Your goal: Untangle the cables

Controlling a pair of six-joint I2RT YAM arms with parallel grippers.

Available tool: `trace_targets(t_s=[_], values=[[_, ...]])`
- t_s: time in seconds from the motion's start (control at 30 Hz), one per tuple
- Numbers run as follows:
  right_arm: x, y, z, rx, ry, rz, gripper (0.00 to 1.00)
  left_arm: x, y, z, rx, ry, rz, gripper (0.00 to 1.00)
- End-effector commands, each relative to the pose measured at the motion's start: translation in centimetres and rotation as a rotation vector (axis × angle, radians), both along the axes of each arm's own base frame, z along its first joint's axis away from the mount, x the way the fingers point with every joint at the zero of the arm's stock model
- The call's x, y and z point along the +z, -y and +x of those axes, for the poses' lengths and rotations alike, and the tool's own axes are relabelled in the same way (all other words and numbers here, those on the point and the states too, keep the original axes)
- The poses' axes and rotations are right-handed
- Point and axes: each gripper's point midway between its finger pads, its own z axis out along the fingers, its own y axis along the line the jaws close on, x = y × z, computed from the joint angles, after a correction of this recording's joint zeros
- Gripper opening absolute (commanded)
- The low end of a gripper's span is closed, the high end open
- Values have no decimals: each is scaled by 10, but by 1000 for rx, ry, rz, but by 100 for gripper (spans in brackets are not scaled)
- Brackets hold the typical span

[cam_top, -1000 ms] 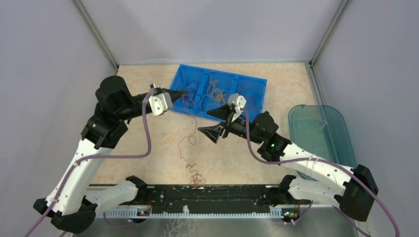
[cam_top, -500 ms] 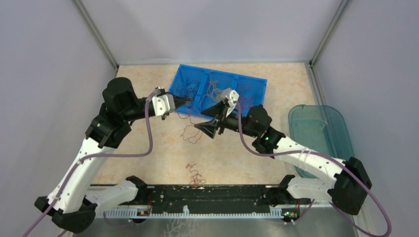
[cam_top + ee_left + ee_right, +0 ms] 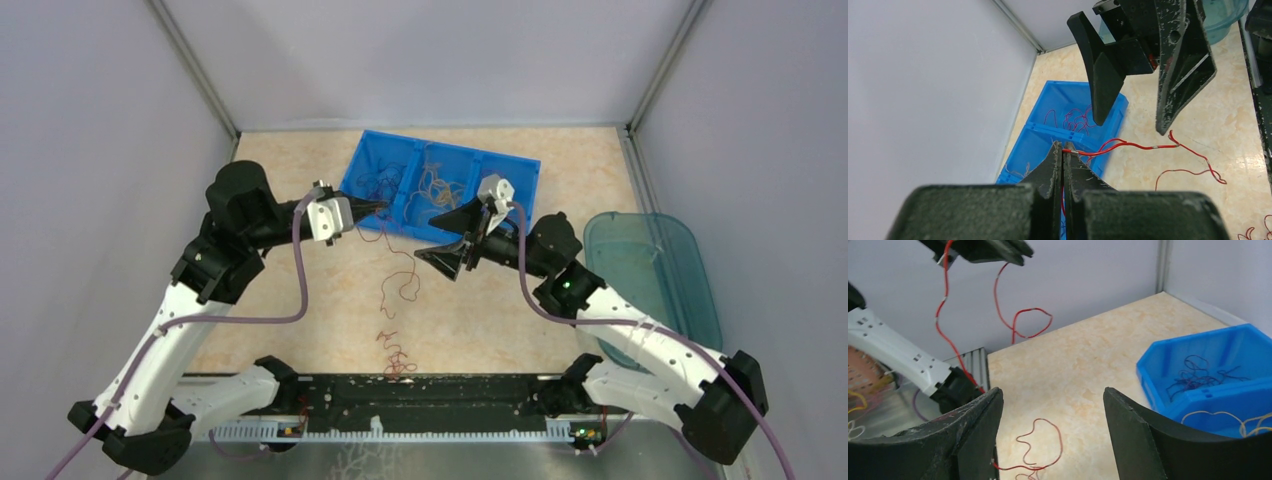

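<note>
My left gripper (image 3: 376, 207) is shut on one end of a thin red cable (image 3: 404, 290), held above the near left corner of the blue bin (image 3: 450, 147). The strand hangs down and curls over the tabletop. In the left wrist view the gripper (image 3: 1063, 148) pinches the cable (image 3: 1128, 145), which runs right under my right arm's fingers (image 3: 1104, 80). My right gripper (image 3: 428, 238) is open beside the strand with nothing in it. In its own view the gripper (image 3: 1053, 392) stands over a red loop (image 3: 1040, 442). The bin (image 3: 1158, 385) holds dark strands (image 3: 1198, 371) and orange-yellow ones (image 3: 1220, 416).
A small heap of red cables (image 3: 397, 355) lies on the table near the front rail (image 3: 420, 400). A translucent teal tub (image 3: 640, 262) stands at the right edge. Grey walls close in the left, back and right sides.
My right gripper went left toward the hanging strand, then drew back to the right, still open. The left gripper sank slightly, and the red cable now hangs free of the front heap.
</note>
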Motion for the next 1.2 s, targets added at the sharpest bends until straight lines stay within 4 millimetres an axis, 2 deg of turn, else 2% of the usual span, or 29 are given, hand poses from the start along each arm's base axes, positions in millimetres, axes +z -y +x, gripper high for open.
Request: trace_targets(t_s=[0.0, 0.13, 0.27, 0.43, 0.5, 0.6, 0.67, 0.77, 0.8, 0.83, 0.9, 0.97, 1.07, 1.17], values=[[27, -9, -30, 190, 51, 63, 74, 0, 0, -3, -6, 20, 0, 0], [30, -19, -48, 337, 39, 92, 72, 0, 1, -2, -5, 25, 2, 0], [25, -24, -60, 439, 24, 96, 70, -1, 1, -2, -2, 30, 9, 0], [29, -28, -59, 460, 9, 114, 59, -2, 1, -2, -2, 33, 12, 0], [30, -33, -54, 463, -2, 125, 44, -2, 2, -2, -3, 31, 12, 0], [35, -37, -48, 455, -3, 139, 15, -1, 2, -1, 2, 29, 11, 0], [36, -39, -43, 440, -10, 140, 1, -1, 1, 0, 9, 27, 11, 0], [38, -39, -34, 384, -9, 139, 0, -4, 1, 0, 11, 15, 17, 2], [36, -38, -26, 333, -20, 126, 0, -7, 1, 0, 10, 5, 26, 13], [36, -35, -16, 269, -8, 113, 0, -12, 0, -1, 11, -8, 41, 29], [39, -21, 8, 128, -1, 103, 0, -33, -3, -3, 1, -43, 109, 54], [46, 1, 34, -11, -7, 122, 0, -57, -7, -7, -25, -52, 203, 75], [53, 40, 70, -197, -18, 136, 0, -88, -16, -21, -80, -95, 313, 89], [52, 72, 98, -341, -20, 111, 0, -97, -19, -27, -96, -102, 330, 96]])
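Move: The hanging stretch of the red cable that the right gripper goes for lies about 5 cm back and 4 cm to the left of that gripper, at its height. From the left gripper, which already pinches the cable higher up, that stretch is some 5 cm back, 1 cm right and 8 cm below. The blue box's middle compartment lies about 28 cm ahead of the right gripper, 3 cm right and 32 cm below; the loose red cable on the table lies 8 cm back, 5 cm left and 33 cm below. Swing the open right gripper about 5 cm back and 4 cm left, turning it some 25 degrees counter-clockwise, and shut it on the hanging red cable while the left holds still. Then let the left gripper open wide and dip about 6 cm, tipping down, as the right, still pinching, turns back clockwise and sweeps some 10 cm forward and 8 cm right towards the box. ##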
